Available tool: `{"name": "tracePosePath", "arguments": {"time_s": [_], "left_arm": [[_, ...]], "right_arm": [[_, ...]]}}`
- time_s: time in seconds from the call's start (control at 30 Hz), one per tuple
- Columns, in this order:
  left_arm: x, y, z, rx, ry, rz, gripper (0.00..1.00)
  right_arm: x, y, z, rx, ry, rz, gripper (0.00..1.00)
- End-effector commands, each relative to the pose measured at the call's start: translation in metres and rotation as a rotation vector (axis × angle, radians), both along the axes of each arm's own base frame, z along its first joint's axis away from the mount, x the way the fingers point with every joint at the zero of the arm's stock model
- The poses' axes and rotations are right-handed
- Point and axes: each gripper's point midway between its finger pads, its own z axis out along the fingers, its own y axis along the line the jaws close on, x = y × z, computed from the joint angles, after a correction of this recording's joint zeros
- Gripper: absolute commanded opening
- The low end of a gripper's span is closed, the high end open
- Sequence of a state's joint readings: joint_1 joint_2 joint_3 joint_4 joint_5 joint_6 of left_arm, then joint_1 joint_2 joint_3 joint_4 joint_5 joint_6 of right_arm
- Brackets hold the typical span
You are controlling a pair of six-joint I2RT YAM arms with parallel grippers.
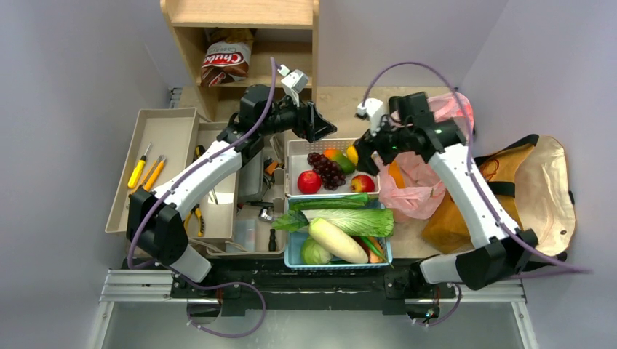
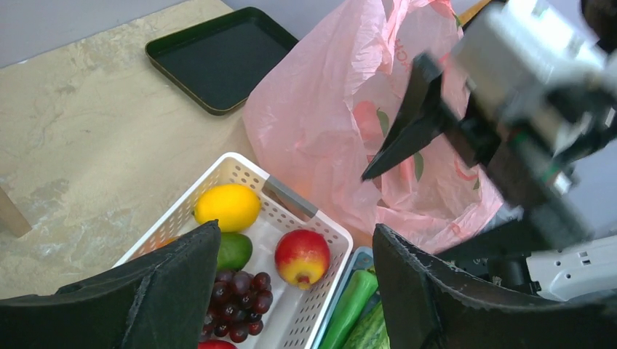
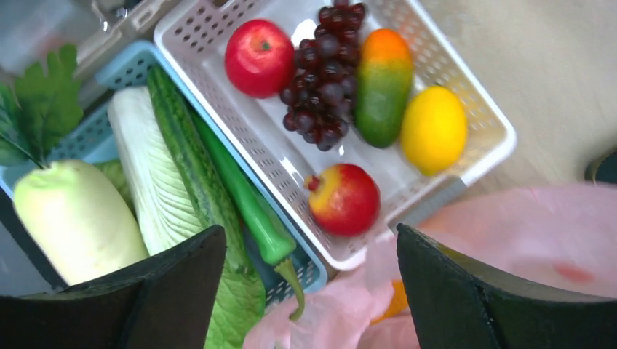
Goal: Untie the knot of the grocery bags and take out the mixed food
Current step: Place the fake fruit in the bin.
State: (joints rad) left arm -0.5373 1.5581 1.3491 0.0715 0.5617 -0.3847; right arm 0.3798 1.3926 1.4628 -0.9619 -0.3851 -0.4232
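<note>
The pink plastic bag (image 1: 418, 189) lies open right of the white basket (image 1: 297, 149); its knot is not in view. An orange (image 1: 396, 177) shows inside it. The brown paper bag (image 1: 455, 222) lies right of it. The white basket holds two red apples (image 3: 258, 57), dark grapes (image 3: 324, 73), a mango and a lemon. The blue basket (image 1: 291, 258) holds the cucumber (image 3: 193, 174), napa cabbage (image 3: 153, 182) and daikon (image 3: 73, 218). My left gripper (image 1: 320, 127) is open and empty over the white basket's far edge. My right gripper (image 1: 367, 156) is open and empty over the basket's right edge, next to the pink bag (image 3: 524, 233).
A wooden shelf with a brown Chubs bag (image 1: 225, 58) stands at the back. Grey tool trays (image 1: 164, 123) with screwdrivers sit at the left. A beige tote (image 1: 549, 189) lies at the far right. A dark tray (image 2: 218, 58) sits behind the pink bag.
</note>
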Motion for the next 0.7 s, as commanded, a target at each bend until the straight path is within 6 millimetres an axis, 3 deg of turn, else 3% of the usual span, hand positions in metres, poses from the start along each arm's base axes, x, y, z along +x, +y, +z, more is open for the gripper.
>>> {"name": "tracePosePath", "arguments": {"time_s": [0.0, 0.13, 0.23, 0.33, 0.5, 0.67], "left_arm": [[0.001, -0.004, 0.023, -0.038, -0.055, -0.027, 0.73], [0.002, -0.007, 0.022, -0.045, -0.049, -0.039, 0.72], [0.003, -0.010, 0.022, -0.053, -0.043, -0.052, 0.72], [0.006, -0.014, 0.021, -0.060, -0.040, -0.064, 0.71], [0.010, -0.018, 0.022, -0.061, -0.047, -0.078, 0.69], [0.011, -0.020, 0.021, -0.060, -0.047, -0.082, 0.69]], "right_arm": [[-0.001, -0.046, 0.045, 0.103, -0.018, -0.175, 0.76], [-0.004, -0.104, 0.030, 0.003, 0.036, -0.320, 0.45], [-0.004, -0.131, 0.009, -0.100, 0.020, -0.396, 0.36], [0.004, -0.152, -0.027, -0.196, 0.023, -0.487, 0.30], [0.023, -0.167, -0.070, -0.246, 0.051, -0.605, 0.22], [0.039, -0.157, -0.094, -0.186, 0.071, -0.614, 0.24]]}}
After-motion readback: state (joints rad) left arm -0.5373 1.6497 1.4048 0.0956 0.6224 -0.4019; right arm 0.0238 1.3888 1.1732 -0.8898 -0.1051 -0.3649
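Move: The long orange fruit in the pink bag lies about 14 cm to the right hand's right, 3 cm farther out and some 19 cm below. The just-released apple in the white bin is almost under this hand, 3 cm right and 2 cm ahead, about 19 cm down; the lemon is some 13 cm ahead, 3 cm right, equally low. From the left hand the orange fruit lies roughly 26 cm right, 7 cm back and 25 cm down. To the orange fruit in the pink bag goes the empty right hand: it swings about 16 cm right off the white bin, first arching up nearly 4 cm, then dropping into the bag's open mouth to end some 10 cm lower than it began. The wrist turns roughly 30 degrees clockwise and the fingers close from wide to a narrow gap, still short of the fruit. ##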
